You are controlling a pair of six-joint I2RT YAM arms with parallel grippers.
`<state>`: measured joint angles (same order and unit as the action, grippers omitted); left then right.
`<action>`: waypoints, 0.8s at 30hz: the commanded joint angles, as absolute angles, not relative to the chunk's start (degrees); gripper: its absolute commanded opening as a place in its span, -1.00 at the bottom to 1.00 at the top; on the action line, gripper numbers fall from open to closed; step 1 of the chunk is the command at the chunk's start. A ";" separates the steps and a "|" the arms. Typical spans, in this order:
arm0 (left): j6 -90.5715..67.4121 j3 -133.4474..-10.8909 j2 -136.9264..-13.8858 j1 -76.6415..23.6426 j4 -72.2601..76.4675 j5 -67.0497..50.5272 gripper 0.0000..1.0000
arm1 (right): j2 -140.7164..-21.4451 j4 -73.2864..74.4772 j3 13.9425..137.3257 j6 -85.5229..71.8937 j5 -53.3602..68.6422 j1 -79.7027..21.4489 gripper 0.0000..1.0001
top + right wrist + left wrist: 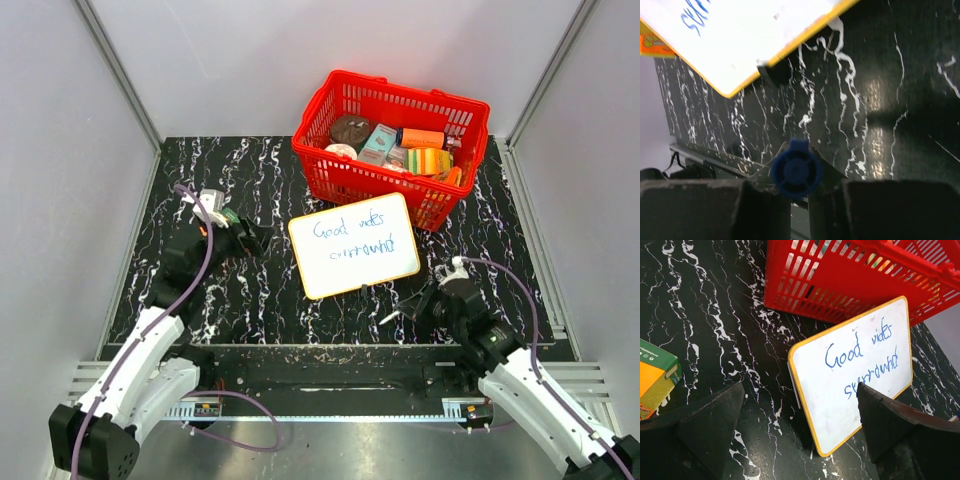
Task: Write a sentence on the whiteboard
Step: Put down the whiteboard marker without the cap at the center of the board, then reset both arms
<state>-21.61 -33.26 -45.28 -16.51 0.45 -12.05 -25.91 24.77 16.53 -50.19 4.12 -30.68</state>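
The whiteboard point(355, 245) stands tilted on a small dark stand in the middle of the black marbled table point(260, 300), just in front of the red basket. The sentence point(350, 236), in blue marker, runs in two lines beginning "Good" point(842, 355). My left gripper point(250, 240) is open just left of the board, holding nothing; its fingers point(710, 425) frame the board's lower corner point(832, 450). My right gripper point(415, 303) hovers off the board's bottom right corner, shut on a marker point(796, 169) whose blue end faces the camera.
A red basket point(392, 145) full of packaged goods stands at the back right, right behind the board point(850, 275). An orange and green box point(655, 377) lies on the table at the left, next to my left gripper. Grey walls enclose the table.
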 commanded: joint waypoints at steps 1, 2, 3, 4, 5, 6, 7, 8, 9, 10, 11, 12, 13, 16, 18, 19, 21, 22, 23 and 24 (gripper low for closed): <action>-23.29 -35.41 -42.54 -16.61 -1.40 -9.23 0.98 | -20.84 25.57 13.89 -58.27 7.65 -30.41 -0.46; -23.29 -35.68 -42.02 -16.52 -1.67 -9.40 0.98 | -19.70 26.19 13.54 -58.53 7.47 -30.32 -0.36; -23.38 -35.94 -41.84 -16.61 -1.76 -9.49 0.98 | -19.34 26.45 13.36 -58.97 7.38 -30.41 -0.04; -23.55 -36.38 -41.57 -16.61 -1.93 -9.41 0.98 | -19.16 26.72 13.45 -59.15 6.69 -30.41 0.15; -23.64 -36.56 -41.31 -16.61 -1.76 -9.67 0.98 | -19.42 27.07 13.53 -59.15 6.51 -30.41 0.33; -23.73 -36.65 -41.22 -16.61 -1.67 -9.67 0.98 | -19.68 27.16 13.71 -58.80 6.33 -30.41 0.55; -23.82 -36.82 -41.13 -16.61 -1.67 -9.58 0.98 | -20.21 27.16 14.58 -58.45 5.72 -30.41 0.66; -23.91 -36.91 -41.13 -16.61 -1.67 -9.58 0.98 | -21.26 27.16 15.11 -58.19 5.28 -30.41 0.74; -23.99 -37.00 -41.22 -16.61 -1.67 -9.49 0.98 | -21.97 27.07 15.81 -56.88 4.84 -30.41 0.79; -24.34 -36.91 -41.13 -16.61 -1.67 -8.97 0.98 | -22.76 26.90 17.65 -55.82 3.62 -30.41 0.91; -24.43 -36.91 -41.05 -16.61 -1.93 -8.09 0.98 | -24.42 26.89 18.71 -54.77 2.73 -30.41 0.95; -24.17 -37.00 -41.04 -16.61 -2.37 -7.74 0.98 | -25.30 26.72 19.94 -51.88 1.85 -30.41 0.99; -24.08 -37.09 -40.96 -16.61 -2.98 -7.13 0.98 | -26.27 26.37 22.47 -50.12 0.37 -30.41 0.99; -24.35 -38.14 -41.57 -16.61 -6.74 -1.42 0.98 | -30.57 25.75 28.27 -42.47 -5.60 -30.41 0.99; -24.52 -40.06 -42.62 -16.61 -9.65 3.32 0.97 | -34.00 25.14 31.10 -36.95 -9.21 -30.41 0.99; -24.78 -40.69 -43.58 -16.61 -12.28 4.82 0.98 | -34.97 24.70 33.38 -35.17 -13.58 -30.41 0.99; -25.22 -41.66 -44.29 -16.61 -13.88 8.95 0.98 | -37.87 22.68 35.41 -30.18 -17.91 -30.41 0.99; -25.31 -41.66 -44.47 -16.61 -14.76 9.92 0.98 | -38.66 21.98 36.99 -28.75 -21.93 -30.32 0.99; -25.49 -41.75 -44.39 -16.61 -14.85 11.58 0.97 | -39.98 19.28 37.35 -27.09 -23.45 -30.32 1.00; -25.49 -41.49 -44.21 -16.52 -14.85 11.95 0.98 | -40.43 17.42 37.44 -23.33 -24.51 -30.41 1.00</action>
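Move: The right hand still holds the uncapped marker low over the table; the spot where the marker will lie is about 6 cm left, level fore and aft, some 6 cm down. The whiteboard's middle is about 13 cm ahead and 13 cm left, its black clip roughly 2 cm ahead and 10 cm left, both slightly below. From the empty left hand, that spot lies some 27 cm right, 15 cm back and well below. Right hand dips, opens wide, freeing the marker, then rises forward about 9 cm; left hand swings left. ##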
